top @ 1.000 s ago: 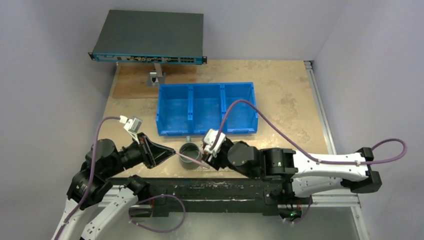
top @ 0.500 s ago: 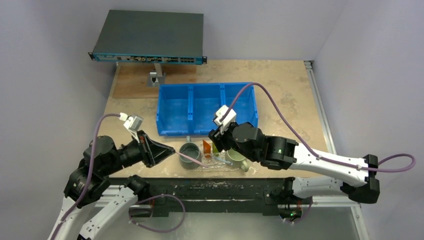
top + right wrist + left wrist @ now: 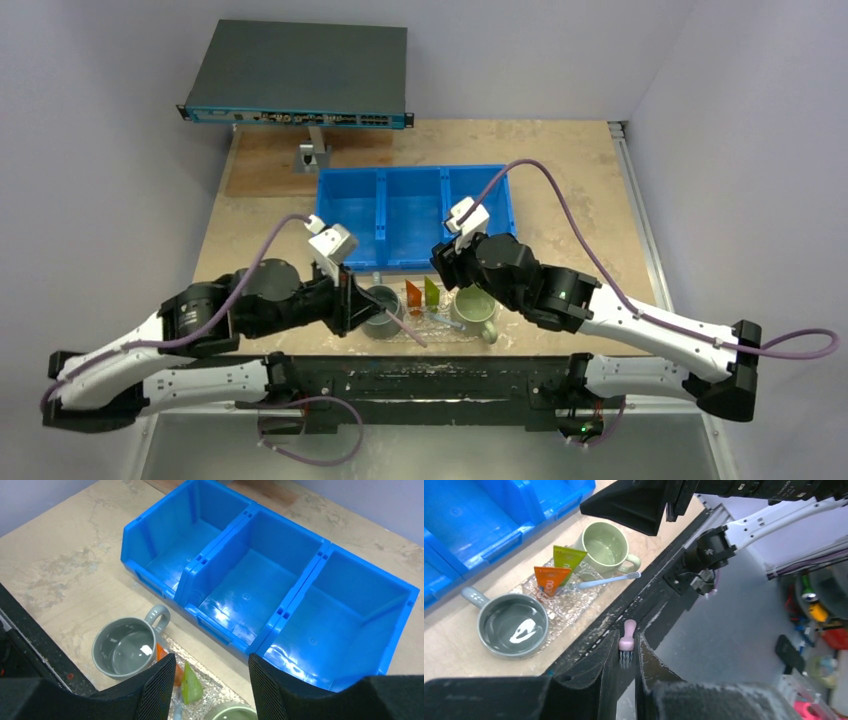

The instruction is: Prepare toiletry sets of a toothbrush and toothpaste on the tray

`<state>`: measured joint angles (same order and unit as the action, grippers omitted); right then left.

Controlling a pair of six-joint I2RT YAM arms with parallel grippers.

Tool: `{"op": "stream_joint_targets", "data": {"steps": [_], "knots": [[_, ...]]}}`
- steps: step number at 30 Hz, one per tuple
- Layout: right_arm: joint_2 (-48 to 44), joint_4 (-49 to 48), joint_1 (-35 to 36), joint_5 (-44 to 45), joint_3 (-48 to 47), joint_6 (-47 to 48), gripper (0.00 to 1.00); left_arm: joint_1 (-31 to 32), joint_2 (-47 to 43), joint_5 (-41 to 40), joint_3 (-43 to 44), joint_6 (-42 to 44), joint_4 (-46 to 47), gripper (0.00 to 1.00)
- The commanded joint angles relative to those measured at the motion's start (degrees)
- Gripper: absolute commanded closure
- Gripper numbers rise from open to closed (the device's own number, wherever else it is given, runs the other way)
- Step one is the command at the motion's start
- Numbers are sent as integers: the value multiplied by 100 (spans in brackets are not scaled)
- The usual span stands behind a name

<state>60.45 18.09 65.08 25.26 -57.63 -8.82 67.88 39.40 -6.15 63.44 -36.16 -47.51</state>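
My left gripper (image 3: pixel 366 308) (image 3: pixel 626 641) is shut on a pink toothbrush (image 3: pixel 628 633). Its thin stick (image 3: pixel 408 330) slants over the grey mug toward the table's front edge. The clear pebbled tray (image 3: pixel 441 333) (image 3: pixel 580 603) (image 3: pixel 214 696) lies between two mugs. On it stand an orange tube (image 3: pixel 412 295) (image 3: pixel 551 578) and a green tube (image 3: pixel 432 291) (image 3: pixel 569 559) (image 3: pixel 191 685), and a pale blue toothbrush (image 3: pixel 606 581) lies beside them. My right gripper (image 3: pixel 447 272) (image 3: pixel 210 680) hangs open above the tray's far side with nothing between its fingers.
A grey mug (image 3: pixel 380 311) (image 3: pixel 513 628) (image 3: pixel 124 651) stands at the tray's left end and a pale-green mug (image 3: pixel 473 308) (image 3: pixel 604 547) at its right. A blue three-compartment bin (image 3: pixel 414 217) (image 3: pixel 270 595) sits just behind. The black table-edge rail (image 3: pixel 420 378) runs in front.
My left arm has reached right toward the tray with the toothbrush in its grip. My right gripper has moved back from the tray toward the bin, uncovering the tubes and green mug.
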Motion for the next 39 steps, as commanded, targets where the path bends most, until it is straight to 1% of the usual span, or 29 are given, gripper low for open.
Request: {"op": "stream_joint_targets", "data": {"steps": [1, 6, 11, 18, 27, 32, 39], "knots": [[-200, -270, -52, -146, 104, -119, 42, 853, 598, -1948, 603, 256, -129, 100], [-331, -315, -86, -103, 287, -146, 42, 1386, 963, -2607, 753, 247, -105, 100], [-472, -459, -219, -82, 496, -193, 40, 1974, 1287, -3497, 887, 183, -209, 100], [-558, -670, -431, -225, 699, -225, 40, 2517, 1544, -4172, 788, -139, -277, 100], [-587, -811, -526, -324, 866, -260, 40, 2677, 1636, -4710, 472, -570, -408, 100], [-602, -833, -574, -353, 917, -278, 40, 2677, 1623, -4810, 232, -841, -437, 100], [-557, -853, -593, -403, 937, -304, 39, 2676, 1527, -4808, -186, -811, 81, 100]]}}
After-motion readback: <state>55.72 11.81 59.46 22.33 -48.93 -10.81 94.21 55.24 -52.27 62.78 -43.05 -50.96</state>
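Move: The clear tray between the two mugs, where my left hand is taking the pink toothbrush, lies roughly 9 cm to its right, 5 cm back and some 20 cm below. The grey mug is almost under this hand, about 4 cm back and 2 cm to the left. The orange toothpaste stands about 6 cm right and level ahead; the green mug about 17 cm right, 3 cm back. From my right hand the tray lies some 13 cm back, 1 cm right. Keeping the pink toothbrush pinched, my left hand first slides about 3.5 cm right towards the tray, then eases forward and back left a little as it sinks some 4 cm; meanwhile the wrist turns about 30 degrees, swinging the fingers counter-clockwise from pointing mostly right to mostly forward. My empty right hand, fingers still open, shifts about 3 cm right and down, with a little forward. ##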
